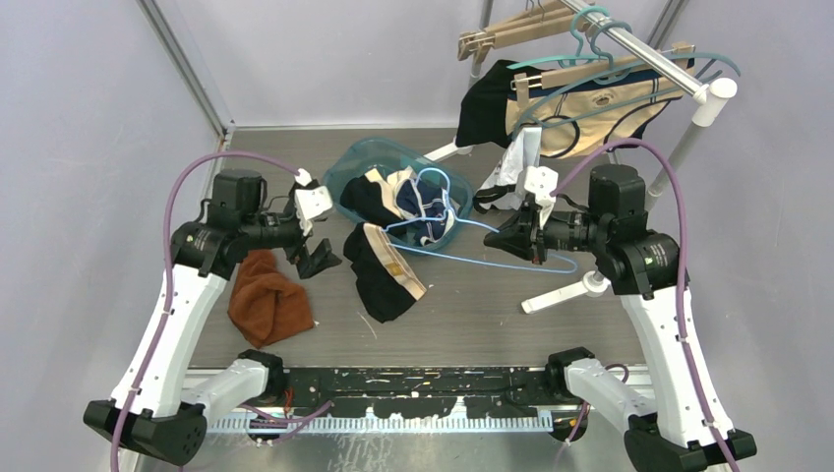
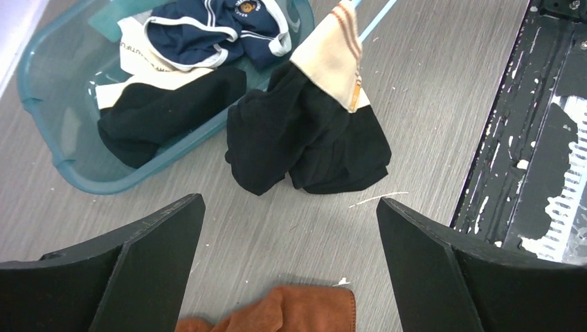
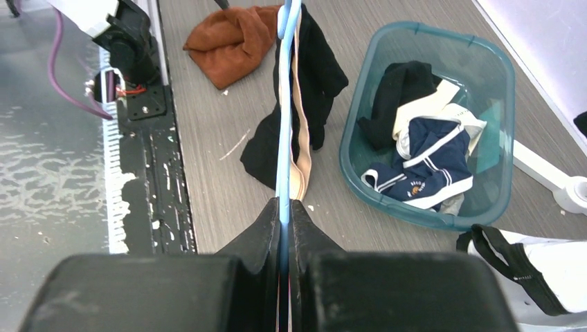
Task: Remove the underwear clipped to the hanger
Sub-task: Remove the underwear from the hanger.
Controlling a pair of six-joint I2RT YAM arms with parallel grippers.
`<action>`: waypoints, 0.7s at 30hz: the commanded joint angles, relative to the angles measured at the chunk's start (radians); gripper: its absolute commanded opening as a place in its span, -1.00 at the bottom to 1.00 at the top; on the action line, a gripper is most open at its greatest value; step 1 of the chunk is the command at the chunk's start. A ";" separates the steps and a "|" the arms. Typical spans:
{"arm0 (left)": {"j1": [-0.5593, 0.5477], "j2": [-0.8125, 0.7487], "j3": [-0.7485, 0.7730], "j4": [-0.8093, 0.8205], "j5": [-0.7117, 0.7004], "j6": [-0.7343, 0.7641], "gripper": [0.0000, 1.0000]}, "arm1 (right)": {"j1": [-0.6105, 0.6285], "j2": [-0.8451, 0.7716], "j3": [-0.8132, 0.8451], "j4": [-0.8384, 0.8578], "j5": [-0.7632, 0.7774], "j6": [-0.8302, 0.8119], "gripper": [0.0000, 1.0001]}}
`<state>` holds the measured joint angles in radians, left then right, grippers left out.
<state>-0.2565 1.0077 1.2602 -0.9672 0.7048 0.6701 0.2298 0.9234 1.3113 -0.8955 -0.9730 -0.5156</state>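
Note:
Black underwear with a beige waistband point(image 1: 382, 280) point(image 2: 304, 138) hangs from a hanger above the table, just in front of the basin. My left gripper point(image 1: 317, 260) point(image 2: 291, 207) hovers to its left, open, with nothing between the fingers. My right gripper point(image 1: 500, 236) point(image 3: 285, 204) is shut on the thin light-blue hanger point(image 1: 472, 258) point(image 3: 285, 138). The hanger reaches left toward the underwear point(image 3: 322, 76), its far end over the waistband. Whether a clip still grips the cloth I cannot tell.
A teal basin point(image 1: 339, 177) point(image 2: 41, 138) point(image 3: 429, 31) holds several more garments. A brown cloth point(image 1: 266, 300) point(image 2: 291, 311) point(image 3: 232, 38) lies under the left arm. A rack point(image 1: 649, 49) with hangers and hanging underwear point(image 1: 590, 108) stands back right, its white foot point(image 1: 565, 293) on the table.

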 commanded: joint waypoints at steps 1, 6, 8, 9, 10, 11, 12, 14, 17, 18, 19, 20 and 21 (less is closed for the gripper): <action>0.012 -0.011 -0.050 0.131 0.047 -0.015 0.96 | -0.017 0.002 0.068 0.038 -0.102 0.067 -0.98; 0.019 0.024 -0.089 0.187 0.112 -0.019 1.00 | -0.033 -0.001 0.073 0.061 -0.131 0.113 -0.98; 0.020 0.042 -0.098 0.196 0.158 -0.018 0.95 | -0.040 -0.006 0.070 0.066 -0.138 0.122 -0.98; 0.020 0.049 -0.102 0.200 0.182 -0.018 0.92 | -0.045 -0.006 0.069 0.072 -0.147 0.127 -0.98; 0.019 0.058 -0.107 0.207 0.205 -0.019 0.88 | -0.047 -0.006 0.067 0.077 -0.153 0.132 -0.98; 0.019 0.068 -0.112 0.216 0.226 -0.020 0.85 | -0.048 -0.007 0.066 0.080 -0.157 0.137 -0.98; 0.019 0.076 -0.117 0.229 0.244 -0.020 0.81 | -0.051 -0.006 0.067 0.084 -0.163 0.141 -0.98; 0.020 0.096 -0.122 0.235 0.265 -0.011 0.76 | -0.056 -0.006 0.070 0.089 -0.171 0.150 -0.98; 0.020 0.132 -0.124 0.243 0.291 0.012 0.62 | -0.061 -0.005 0.071 0.096 -0.182 0.157 -0.98; 0.019 0.143 -0.124 0.245 0.301 0.018 0.57 | -0.062 -0.005 0.071 0.097 -0.185 0.159 -0.98; 0.019 0.152 -0.123 0.247 0.310 0.021 0.52 | -0.065 -0.004 0.073 0.096 -0.187 0.160 -0.98; 0.019 0.166 -0.123 0.248 0.320 0.024 0.46 | -0.067 -0.006 0.073 0.096 -0.185 0.160 -0.98; 0.019 0.174 -0.122 0.246 0.328 0.027 0.39 | -0.067 -0.005 0.072 0.097 -0.183 0.160 -0.98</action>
<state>-0.2417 1.1595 1.1339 -0.7773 0.9421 0.6716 0.1715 0.9253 1.3392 -0.8608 -1.1130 -0.3801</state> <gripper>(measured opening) 0.746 0.091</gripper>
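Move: The underwear hangs by one corner from the near end of the blue hanger. Its middle is about 11 cm to the left hand's right, about level fore and aft, and some 8 cm lower. From that hand the basket stands 12 cm right, 14 cm ahead and 25 cm down; the brown cloth lies 15 cm left, 9 cm back, equally low. The right hand holds the hanger's other end; from there the underwear is about 19 cm left, level fore and aft, 14 cm lower. Down and to its right, with some forward drift, the left hand closes in on the hanging underwear by about 5 cm, first sinking, then swinging across. Its wrist turns roughly 10 degrees clockwise and tips down a little, while its wide-open fingers start to close around the underwear's left edge. The right hand keeps its grip on the hanger and lifts it about 2 cm, easing slightly back. ##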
